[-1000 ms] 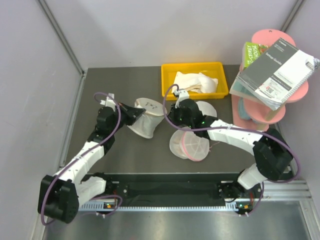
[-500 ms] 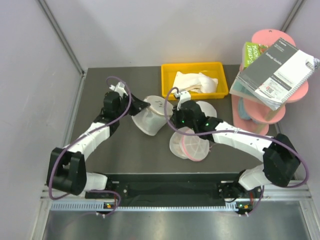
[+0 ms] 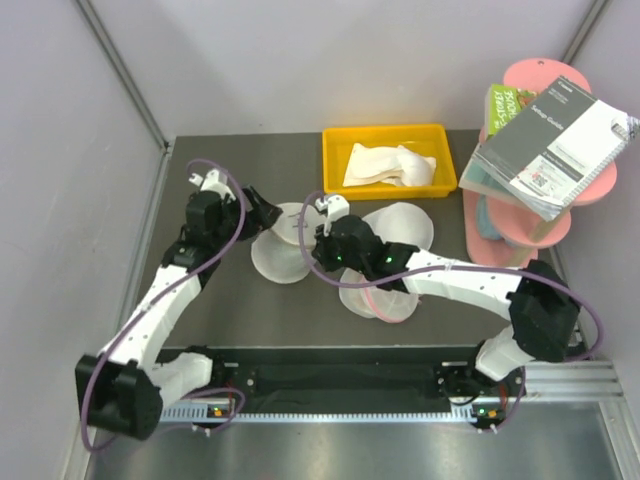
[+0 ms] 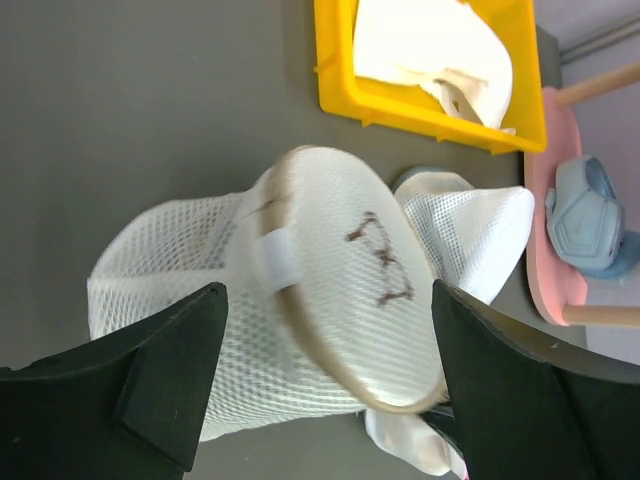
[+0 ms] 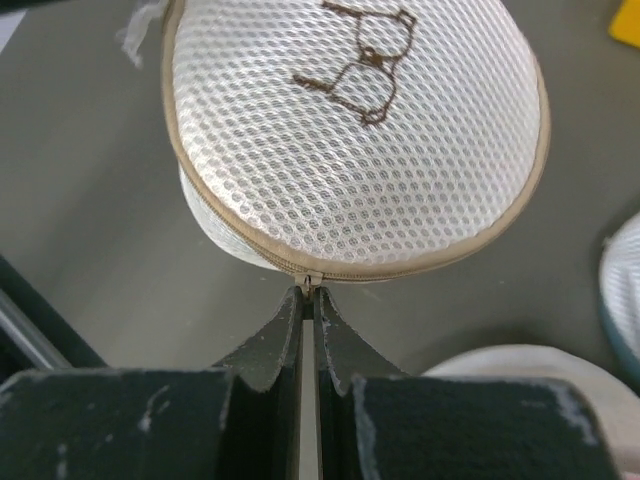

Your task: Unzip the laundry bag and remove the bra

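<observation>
The laundry bag [image 3: 280, 250], a round white mesh pod with a beige-tan rim and a small dark bra drawing on its face, lies on the table between my two grippers. My left gripper [image 3: 262, 218] is open. In the left wrist view its jaws [image 4: 328, 290] stand wide on either side of the bag [image 4: 340, 330] without pinching it. My right gripper [image 3: 310, 248] is shut on the zipper pull [image 5: 308, 283] at the bag's tan rim [image 5: 420, 262]. The zipper looks closed. The bra is hidden inside the bag.
A pink-rimmed mesh bag [image 3: 385, 298] and a plain white mesh bag [image 3: 402, 224] lie under and behind my right arm. A yellow bin [image 3: 340, 185] with white cloth stands at the back. A pink stand [image 3: 520, 235] with books is at the right.
My left gripper has drawn back left and opened off the bag. The bag has dropped lower and left onto the table. My right gripper has moved left to the bag's rim.
</observation>
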{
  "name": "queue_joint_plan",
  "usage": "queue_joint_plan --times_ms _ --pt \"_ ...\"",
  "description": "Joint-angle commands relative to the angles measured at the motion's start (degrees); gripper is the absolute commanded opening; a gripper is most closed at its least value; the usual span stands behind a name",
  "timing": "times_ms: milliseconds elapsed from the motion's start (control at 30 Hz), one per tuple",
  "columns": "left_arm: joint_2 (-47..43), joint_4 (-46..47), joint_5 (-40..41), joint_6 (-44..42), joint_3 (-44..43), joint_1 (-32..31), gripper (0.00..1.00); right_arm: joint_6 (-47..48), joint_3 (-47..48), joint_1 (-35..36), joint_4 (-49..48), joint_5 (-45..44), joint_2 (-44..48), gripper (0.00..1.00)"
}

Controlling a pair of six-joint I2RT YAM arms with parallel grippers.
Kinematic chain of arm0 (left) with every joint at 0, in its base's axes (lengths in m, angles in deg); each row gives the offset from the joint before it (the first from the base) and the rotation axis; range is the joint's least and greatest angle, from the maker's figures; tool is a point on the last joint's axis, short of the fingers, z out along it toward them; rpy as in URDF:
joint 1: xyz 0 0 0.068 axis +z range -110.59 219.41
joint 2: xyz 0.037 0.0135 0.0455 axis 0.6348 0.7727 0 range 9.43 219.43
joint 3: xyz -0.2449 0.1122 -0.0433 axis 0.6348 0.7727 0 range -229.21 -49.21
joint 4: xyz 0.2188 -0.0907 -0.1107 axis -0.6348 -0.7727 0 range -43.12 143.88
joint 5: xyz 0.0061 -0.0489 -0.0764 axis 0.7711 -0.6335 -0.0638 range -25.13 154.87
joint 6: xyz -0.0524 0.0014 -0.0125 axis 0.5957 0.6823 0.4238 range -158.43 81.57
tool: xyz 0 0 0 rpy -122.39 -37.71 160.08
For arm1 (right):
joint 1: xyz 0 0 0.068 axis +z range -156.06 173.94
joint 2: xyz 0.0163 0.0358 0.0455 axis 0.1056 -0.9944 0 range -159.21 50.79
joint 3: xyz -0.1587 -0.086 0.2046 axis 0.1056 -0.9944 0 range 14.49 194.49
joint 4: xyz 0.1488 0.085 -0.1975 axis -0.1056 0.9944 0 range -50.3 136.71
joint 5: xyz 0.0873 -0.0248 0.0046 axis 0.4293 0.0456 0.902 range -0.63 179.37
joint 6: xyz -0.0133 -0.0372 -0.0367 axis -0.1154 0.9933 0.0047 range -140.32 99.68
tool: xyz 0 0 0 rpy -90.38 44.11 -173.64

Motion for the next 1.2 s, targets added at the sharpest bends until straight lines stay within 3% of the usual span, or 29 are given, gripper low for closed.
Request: queue_joint_plan --times_ms 0,133,333,600,867,1167 --pt "-9.52 -8.34 7.37 -1.42 2.59 0.14 0.89 -1.86 5.31 2.37 -4.92 2.96 -3.49 0.00" --pt "-18.04 -11.17 8.17 1.39 5.92 0.05 0.89 -2.13 7.60 3.26 -5.09 4.54 -5.96 0.00" --pt "-21.66 -18.45 5.01 4.03 7.51 0.05 0.84 -2.92 8.65 4.22 -5.97 5.86 -7.45 0.00" --pt "-25.62 -25.06 9.50 3.23 7.60 0.05 0.80 -3.27 8.13 5.37 -5.89 6.04 -7.63 0.00" --pt "-27.29 -15.75 -1.40 11.06 16.30 0.05 0.72 -3.62 7.69 5.98 -6.32 6.04 -7.81 0.00" --pt "-27.29 -9.24 -1.50 14.75 19.21 0.05 0.63 -3.62 6.63 6.51 -6.68 6.57 -7.63 0.00"
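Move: The right hand pinches the zip pull on the laundry bag's beige rim; that held spot lies about 13 cm back, 10 cm right and 5 cm below the empty left hand. The bag's middle is roughly 5 cm ahead, 7 cm left and 4 cm below the right hand. From the right hand, the pink-rimmed bag sits some 15 cm right, 6 cm back, and the other mesh bag 20 cm right, 7 cm ahead, both about 12 cm lower. The left hand, already open, draws back about 11 cm along the laundry bag's near-left side, swinging a little left and up, then sinking and edging right towards the zip rim by the right fingers, its fingers tipping down and narrowing part-way but staying open. The right hand keeps its pinch on the zip pull and carries the bag some 6 cm left and a little back, slowing to a near stop with hardly any turn. ##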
